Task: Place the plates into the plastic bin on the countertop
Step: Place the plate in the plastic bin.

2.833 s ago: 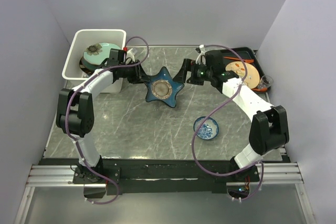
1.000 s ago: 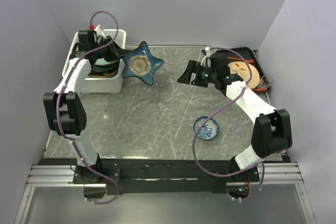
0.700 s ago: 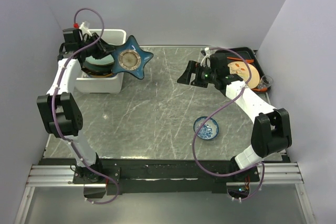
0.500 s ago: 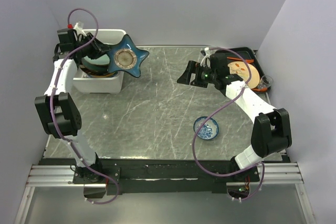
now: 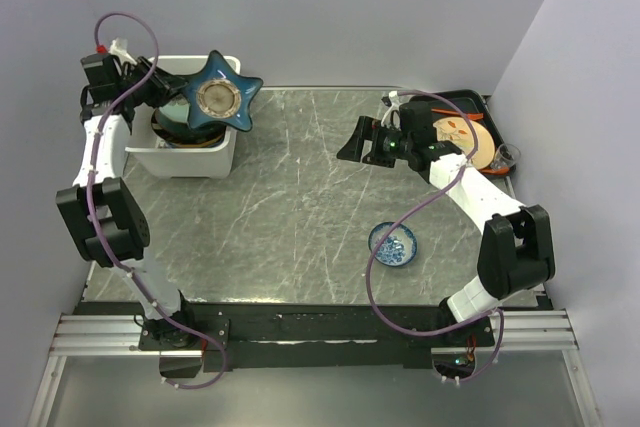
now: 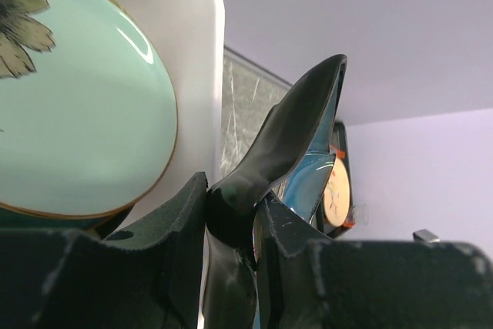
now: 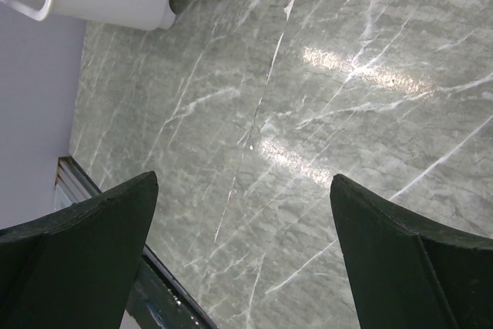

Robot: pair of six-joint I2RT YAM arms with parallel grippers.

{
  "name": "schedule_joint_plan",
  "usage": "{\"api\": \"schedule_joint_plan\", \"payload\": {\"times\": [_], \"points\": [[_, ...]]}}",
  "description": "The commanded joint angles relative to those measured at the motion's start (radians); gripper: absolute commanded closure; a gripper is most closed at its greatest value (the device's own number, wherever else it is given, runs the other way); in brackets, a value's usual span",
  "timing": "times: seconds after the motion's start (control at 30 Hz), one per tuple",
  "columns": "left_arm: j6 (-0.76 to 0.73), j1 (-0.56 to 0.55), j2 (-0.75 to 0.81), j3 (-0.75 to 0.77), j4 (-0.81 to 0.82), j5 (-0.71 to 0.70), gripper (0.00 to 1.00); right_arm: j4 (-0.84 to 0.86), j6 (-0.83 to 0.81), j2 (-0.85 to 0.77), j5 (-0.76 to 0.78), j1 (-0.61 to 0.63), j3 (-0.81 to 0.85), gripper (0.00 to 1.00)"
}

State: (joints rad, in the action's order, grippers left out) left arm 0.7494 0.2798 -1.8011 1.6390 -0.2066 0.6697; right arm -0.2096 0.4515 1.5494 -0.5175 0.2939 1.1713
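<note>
The dark teal star-shaped plate hangs tilted over the right rim of the white plastic bin, which stands at the back left of the grey countertop. My left gripper is shut on one of the star's points. In the left wrist view the jaws pinch the star plate at my left gripper, beside the bin rim. A pale green floral plate tops the stack inside the bin. My right gripper hovers open over bare countertop, holding nothing.
A small blue-and-white dish lies on the counter front right. A flat black tray at the back right holds a tan plate; a small glass stands beside it. Walls close in on the left, back and right.
My left arm has carried the star plate leftward, from beside the bin to above its right rim. The right arm has stayed still for the last second.
</note>
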Motion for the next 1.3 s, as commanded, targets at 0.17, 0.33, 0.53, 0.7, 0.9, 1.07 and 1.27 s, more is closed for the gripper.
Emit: {"api": "schedule_joint_plan", "payload": {"times": [0.17, 0.33, 0.53, 0.7, 0.9, 1.07, 1.27], "points": [[0.113, 0.061, 0.08, 0.061, 0.156, 0.057, 0.99, 0.03, -0.013, 0.015, -0.015, -0.006, 0.005, 0.0], [0.154, 0.085, 0.082, 0.036, 0.185, 0.024, 0.99, 0.038, -0.008, 0.02, -0.019, -0.006, 0.005, 0.0], [0.176, 0.104, 0.072, 0.016, 0.197, -0.027, 0.99, 0.033, -0.011, 0.029, -0.019, -0.006, 0.007, 0.0], [0.189, 0.114, 0.059, 0.008, 0.197, -0.07, 0.99, 0.032, -0.013, 0.035, -0.018, -0.007, 0.007, 0.0], [0.196, 0.122, 0.033, 0.002, 0.197, -0.134, 0.99, 0.03, -0.014, 0.038, -0.015, -0.007, 0.01, 0.0], [0.214, 0.137, -0.015, 0.028, 0.197, -0.127, 0.99, 0.023, -0.017, 0.044, -0.006, -0.007, 0.01, 0.0], [0.225, 0.14, -0.089, 0.054, 0.199, -0.12, 0.99, 0.022, -0.019, 0.049, -0.007, -0.006, 0.002, 0.0]]}}
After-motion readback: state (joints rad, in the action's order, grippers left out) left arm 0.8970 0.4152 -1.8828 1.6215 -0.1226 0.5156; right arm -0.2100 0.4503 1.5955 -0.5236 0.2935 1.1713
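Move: The plastic bin's middle is nearly under the left hand, about 2 cm back, 2 cm to its right and roughly 18 cm down. Inside the bin, the flowered green plate leans some 5 cm to the hand's right, level with it and 13 cm below; the dark plates lie about 6 cm back, 3 cm right and 17 cm down. From the idle right hand the bin is about 43 cm left, 13 cm ahead and 9 cm lower. Keep the left gripper shut on the blue star plate's point and carry the plate left about 10 cm, bringing it from the bin's right rim over the opening. Turn the wrist some 20 degrees counter-clockwise on the way, stay nearly level at first, then sink about 4 cm towards the bin, edging slightly forward at the end. ##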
